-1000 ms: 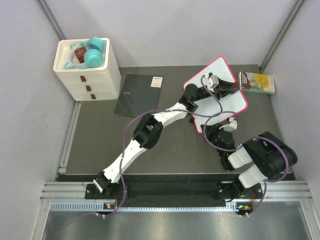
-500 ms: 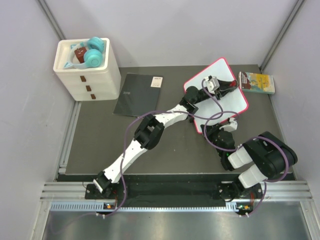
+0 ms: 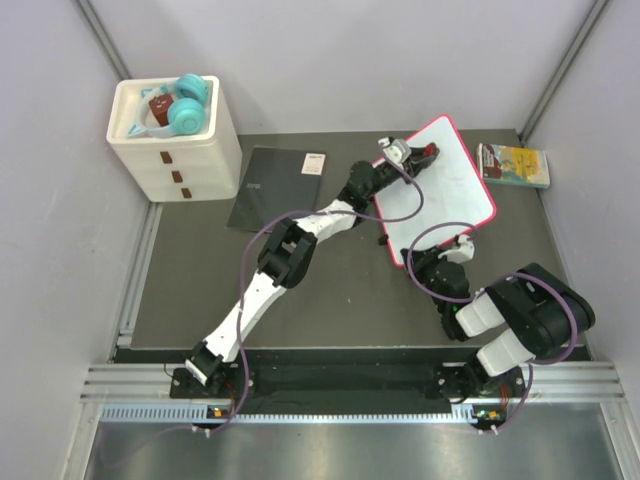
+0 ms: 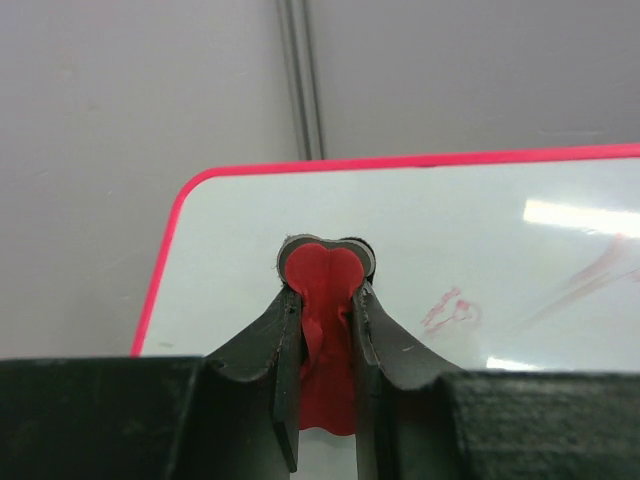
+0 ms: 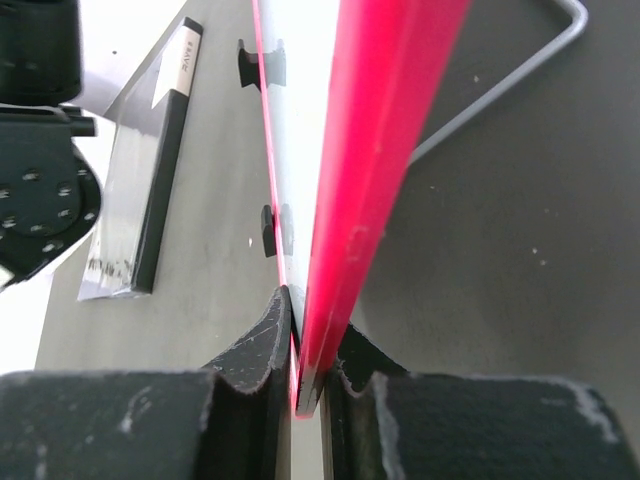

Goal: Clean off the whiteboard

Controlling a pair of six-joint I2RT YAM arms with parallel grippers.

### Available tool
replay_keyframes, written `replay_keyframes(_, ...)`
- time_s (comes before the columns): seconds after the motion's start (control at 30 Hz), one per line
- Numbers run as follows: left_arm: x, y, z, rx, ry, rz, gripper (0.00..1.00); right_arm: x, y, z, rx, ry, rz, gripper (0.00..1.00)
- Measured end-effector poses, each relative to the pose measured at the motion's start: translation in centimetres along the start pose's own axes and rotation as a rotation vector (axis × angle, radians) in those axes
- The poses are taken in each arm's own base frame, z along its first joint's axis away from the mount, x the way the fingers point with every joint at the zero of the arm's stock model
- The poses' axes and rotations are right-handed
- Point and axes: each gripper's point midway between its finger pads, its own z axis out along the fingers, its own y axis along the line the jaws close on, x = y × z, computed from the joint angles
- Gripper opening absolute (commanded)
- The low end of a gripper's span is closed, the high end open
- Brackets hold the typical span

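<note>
The whiteboard, white with a pink-red frame, lies tilted at the table's back right. My left gripper is over its far left corner, shut on a red eraser whose round head presses against the board. Faint red smears show on the white surface to the right of the eraser. My right gripper is shut on the board's near edge. In the right wrist view the pink frame runs edge-on between the right gripper's two fingers.
A flat black notebook lies left of the board. A yellow-green book lies at the back right, close to the board's right corner. A white drawer box with teal headphones on top stands at the back left.
My left gripper has swept with the eraser from the board's right middle to its far left corner. The right gripper has stayed clamped on the near edge.
</note>
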Motion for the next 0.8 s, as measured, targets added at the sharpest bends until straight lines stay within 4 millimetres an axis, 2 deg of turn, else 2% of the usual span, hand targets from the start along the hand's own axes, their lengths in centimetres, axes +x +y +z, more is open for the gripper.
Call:
replay_keyframes(0.13, 0.7, 1.4, -0.9, -0.009, 0.009, -0.028, 0.0, 0.1, 0.1, 0.1, -0.003, 0.002, -0.008, 0.0)
replay_keyframes(0.27, 0.3, 0.0, -0.7, 0.038, -0.009, -0.056, 0.0, 0.1, 0.1, 0.2, -0.001, 0.002, -0.01, 0.0)
replay_keyframes(0.43, -1.1, -4.2, 0.4, 0.139, -0.057, -0.073, 0.0, 0.1, 0.1, 0.2, 0.002, 0.001, -0.003, 0.0)
replay_keyframes(0.7, -5.8, -13.8, 2.6, 0.341, -0.135, -0.125, 0.0, 0.1, 0.0, 0.2, 0.003, 0.0, -0.006, 0.0)
replay_keyframes(0.8, -6.6, -15.6, 3.3, 0.357, -0.148, -0.122, 0.0, 0.1, 0.0, 0.2, 0.004, 0.001, -0.003, 0.0)
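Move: My left hand still holds the red eraser against the upper far part of the tilted whiteboard. The stretch of the board's raised right edge that it goes to lies about 13 cm back, 11 cm to the right and 5 cm higher. The board's top far corner is some 9 cm ahead, 6 cm right and 4 cm up. My right hand keeps the near lower corner; that edge stretch lies roughly 12 cm ahead of it, 13 cm right and 15 cm above. After nudging about 1 cm forward and left, my left hand reverses and sweeps the eraser some 15 cm back, also right and upward, along the board's slope to its raised right edge. The wrist swings about 20 degrees clockwise and the fingers keep their grip on the eraser. My right hand stays put, still pinching the board's near lower corner to brace it. ##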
